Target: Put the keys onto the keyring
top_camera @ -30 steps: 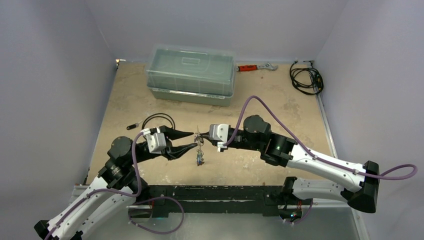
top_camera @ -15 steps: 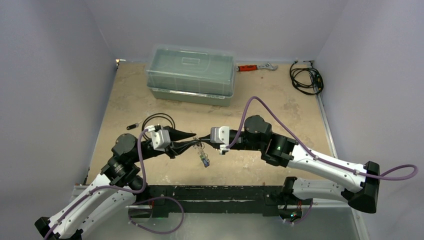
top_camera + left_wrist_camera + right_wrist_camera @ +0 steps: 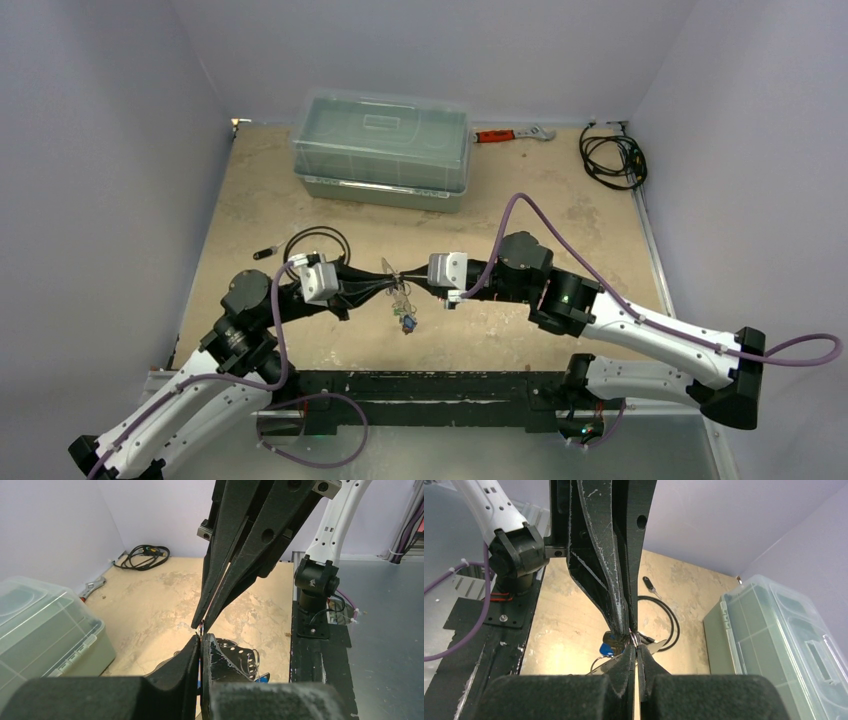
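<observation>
Both grippers meet tip to tip above the table's middle. My left gripper (image 3: 386, 282) and my right gripper (image 3: 406, 277) are each shut on the keyring (image 3: 239, 654), a thin wire ring. A flat piece with small holes hangs down behind my left fingers (image 3: 220, 655). Thin wire loops (image 3: 634, 638) show right at the pinch. A key with a blue tag (image 3: 408, 322) dangles below the tips, and the blue tag (image 3: 608, 647) also shows in the right wrist view. Any other keys are hidden behind the fingers.
A clear lidded box (image 3: 382, 148) stands at the back. An orange-handled wrench (image 3: 512, 134) lies behind it to the right. A black cable coil (image 3: 612, 155) sits in the far right corner. A thin black cable loop (image 3: 316, 240) lies by the left arm.
My left gripper went from open to shut at the right gripper's tips. The hanging key swung slightly. The right gripper stayed shut, shifting a little right.
</observation>
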Controlling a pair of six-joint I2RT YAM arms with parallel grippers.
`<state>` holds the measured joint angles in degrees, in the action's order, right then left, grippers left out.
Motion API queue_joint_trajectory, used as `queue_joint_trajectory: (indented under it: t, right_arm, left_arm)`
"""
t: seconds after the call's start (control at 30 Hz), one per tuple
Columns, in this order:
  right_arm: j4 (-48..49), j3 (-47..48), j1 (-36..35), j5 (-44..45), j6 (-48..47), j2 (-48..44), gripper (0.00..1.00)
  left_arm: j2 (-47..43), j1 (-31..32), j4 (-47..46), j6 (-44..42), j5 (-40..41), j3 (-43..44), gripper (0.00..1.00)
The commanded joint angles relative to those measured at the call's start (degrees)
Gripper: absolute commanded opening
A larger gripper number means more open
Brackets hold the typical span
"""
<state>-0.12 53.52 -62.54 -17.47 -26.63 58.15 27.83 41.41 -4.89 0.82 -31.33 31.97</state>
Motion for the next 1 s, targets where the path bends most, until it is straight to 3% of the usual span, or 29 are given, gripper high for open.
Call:
queue_joint_trajectory:
  t: [0.0, 0.5, 0.63, 0.7, 0.77, 0.97]
  right_arm:
    - [3.15, 2.12, 0.2, 2.02, -0.19, -2.54, 0.0]
    - [2.49, 2.2, 0.23, 3.74, -0.62, -2.1, 0.0]
    - [2.71, 2.21, 0.23, 3.9, -0.66, -1.91, 0.0]
    - [2.78, 2.21, 0.23, 3.56, -0.57, -1.77, 0.0]
    - [2.92, 2.21, 0.22, 3.08, -0.52, -1.68, 0.0]
    - [3.25, 2.45, 0.18, 1.46, -0.11, -1.33, 0.0]
  left_arm:
    - [-2.17, -0.19, 0.2, -0.56, 4.3, 1.16, 0.0]
    - [-3.65, -0.25, 1.42, -0.56, 4.74, 1.96, 0.0]
    - [-3.52, -0.24, 1.46, -0.56, 3.81, 1.86, 0.34]
    - [-3.22, -0.22, 1.41, -0.56, 3.15, 1.79, 0.44]
    - [-2.8, -0.19, 1.24, -0.56, 2.56, 1.7, 0.48]
    - [-1.01, -0.19, 0.18, -0.56, 1.29, 1.61, 0.48]
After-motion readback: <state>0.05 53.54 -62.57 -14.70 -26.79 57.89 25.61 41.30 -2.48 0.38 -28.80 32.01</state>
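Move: The small ring is between the two meeting sets of closed fingertips, about 1 cm to the left hand's right and 1 cm to the right hand's left, level with both. The keyring plate hangs some 4 cm below it, 1 cm farther out. The tagged keys dangle roughly 9 cm below the ring, 1 cm nearer the bases and 2 cm right of it. Left hand eases left about 1 cm, then opens half wide off the ring; right keeps its pinch. ##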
